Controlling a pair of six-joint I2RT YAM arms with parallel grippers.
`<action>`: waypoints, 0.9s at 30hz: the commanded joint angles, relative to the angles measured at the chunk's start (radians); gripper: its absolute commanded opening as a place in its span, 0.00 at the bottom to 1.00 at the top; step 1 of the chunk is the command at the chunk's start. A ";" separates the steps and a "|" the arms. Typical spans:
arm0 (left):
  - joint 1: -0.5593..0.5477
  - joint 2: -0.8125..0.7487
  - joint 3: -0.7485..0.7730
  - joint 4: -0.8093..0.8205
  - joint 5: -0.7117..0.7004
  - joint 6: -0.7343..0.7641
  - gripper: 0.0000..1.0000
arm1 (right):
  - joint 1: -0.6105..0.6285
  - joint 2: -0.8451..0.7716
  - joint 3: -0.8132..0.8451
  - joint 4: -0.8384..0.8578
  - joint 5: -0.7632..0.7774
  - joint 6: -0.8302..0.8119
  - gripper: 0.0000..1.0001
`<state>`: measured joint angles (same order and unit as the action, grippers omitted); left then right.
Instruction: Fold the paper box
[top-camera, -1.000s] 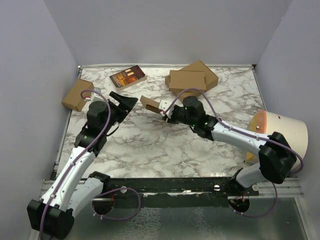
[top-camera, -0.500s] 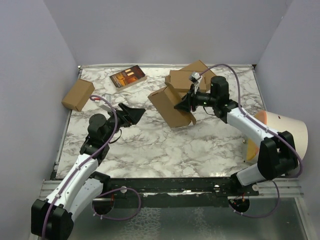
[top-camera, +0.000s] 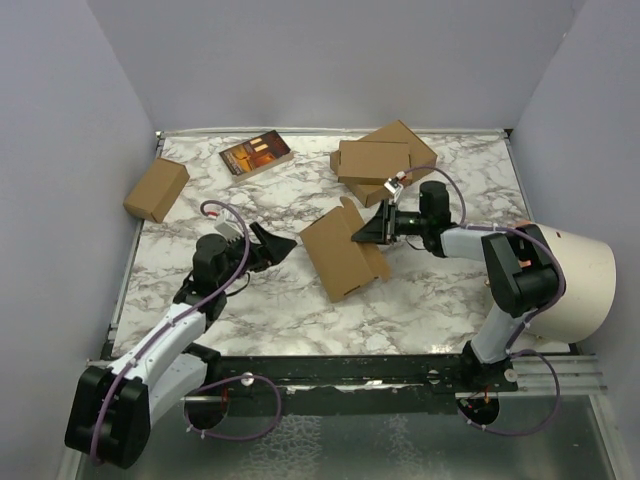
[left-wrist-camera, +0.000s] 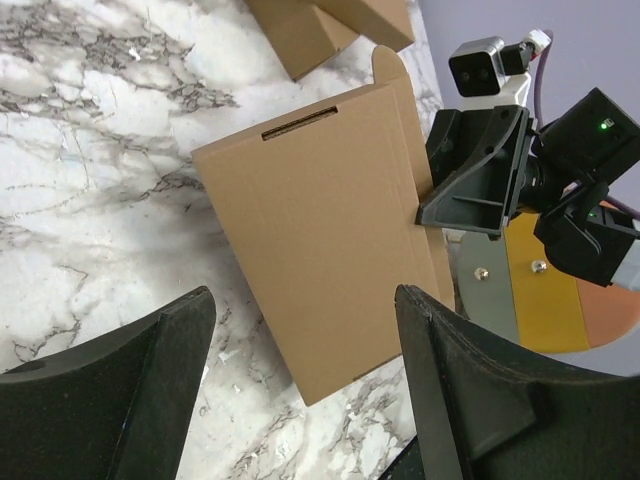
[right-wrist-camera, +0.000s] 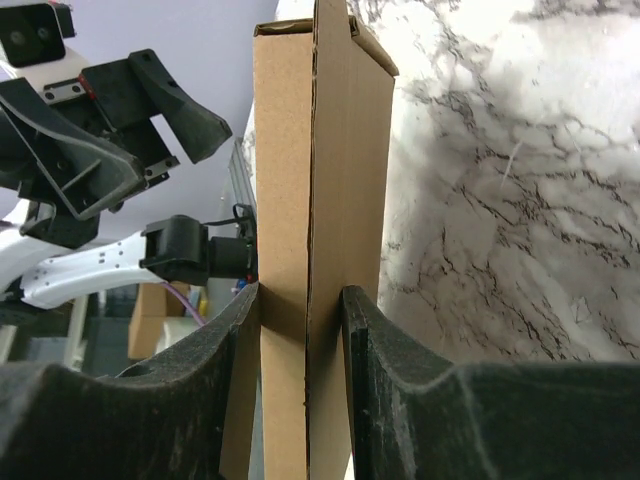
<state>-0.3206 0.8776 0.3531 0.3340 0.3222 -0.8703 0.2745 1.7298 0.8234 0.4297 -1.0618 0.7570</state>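
The paper box (top-camera: 340, 255) is a thin flat brown cardboard mailer with a slot near one end, lying slanted low over the middle of the marble table. My right gripper (top-camera: 366, 229) is shut on its right-hand long edge; in the right wrist view both fingers (right-wrist-camera: 385, 370) press the box (right-wrist-camera: 310, 150) from either side, around my right gripper (right-wrist-camera: 300, 300). My left gripper (top-camera: 282, 243) stands open just left of the box without touching it. In the left wrist view the box (left-wrist-camera: 320, 220) fills the space ahead of my left gripper (left-wrist-camera: 305, 300).
A stacked pair of folded brown boxes (top-camera: 385, 160) sits at the back right. A small brown carton (top-camera: 156, 189) lies at the back left, beside a dark book-like pack (top-camera: 255, 155). A large cream and orange drum (top-camera: 570, 280) stands at the right edge.
The right arm swung back to the right and carried the box from edge-on near the left gripper down to a flat slant at the middle. The left gripper dropped lower and shifted right.
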 joint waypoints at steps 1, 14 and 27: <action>0.003 0.069 -0.005 0.088 0.065 -0.033 0.74 | -0.009 0.058 -0.034 0.168 -0.030 0.157 0.30; -0.123 0.341 0.096 -0.017 -0.037 -0.016 0.73 | -0.011 0.161 -0.033 0.129 -0.003 0.091 0.32; -0.196 0.539 0.216 -0.128 -0.149 0.067 0.73 | -0.011 0.158 0.041 -0.101 0.042 -0.220 0.35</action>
<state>-0.5079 1.3849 0.5323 0.2451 0.2310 -0.8478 0.2665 1.8721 0.8207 0.4454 -1.0634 0.7322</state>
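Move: The closed paper box, held by the right hand on its right side, has its middle about 12 cm to the left hand's right, roughly 1 cm back and 8 cm below. From the right hand that middle lies some 5 cm left, 4 cm back and 3 cm down. The stack of boxes stands about 18 cm ahead of the right hand and 7 cm to its right; the book lies some 20 cm ahead of the left hand and 10 cm to its left, both well below. The left hand sinks about 10 cm and goes some 5 cm to the right towards the near-left side of the paper box, tipping down and rolling its left side up as it goes, fingers staying wide open, so that they come close about the box's left edge; a touch can't be made out. The right hand keeps its pinch on the box's right side and lowers it about 5 cm, most of that early on, rolling only slightly and then partly back while it nearly holds its place. ##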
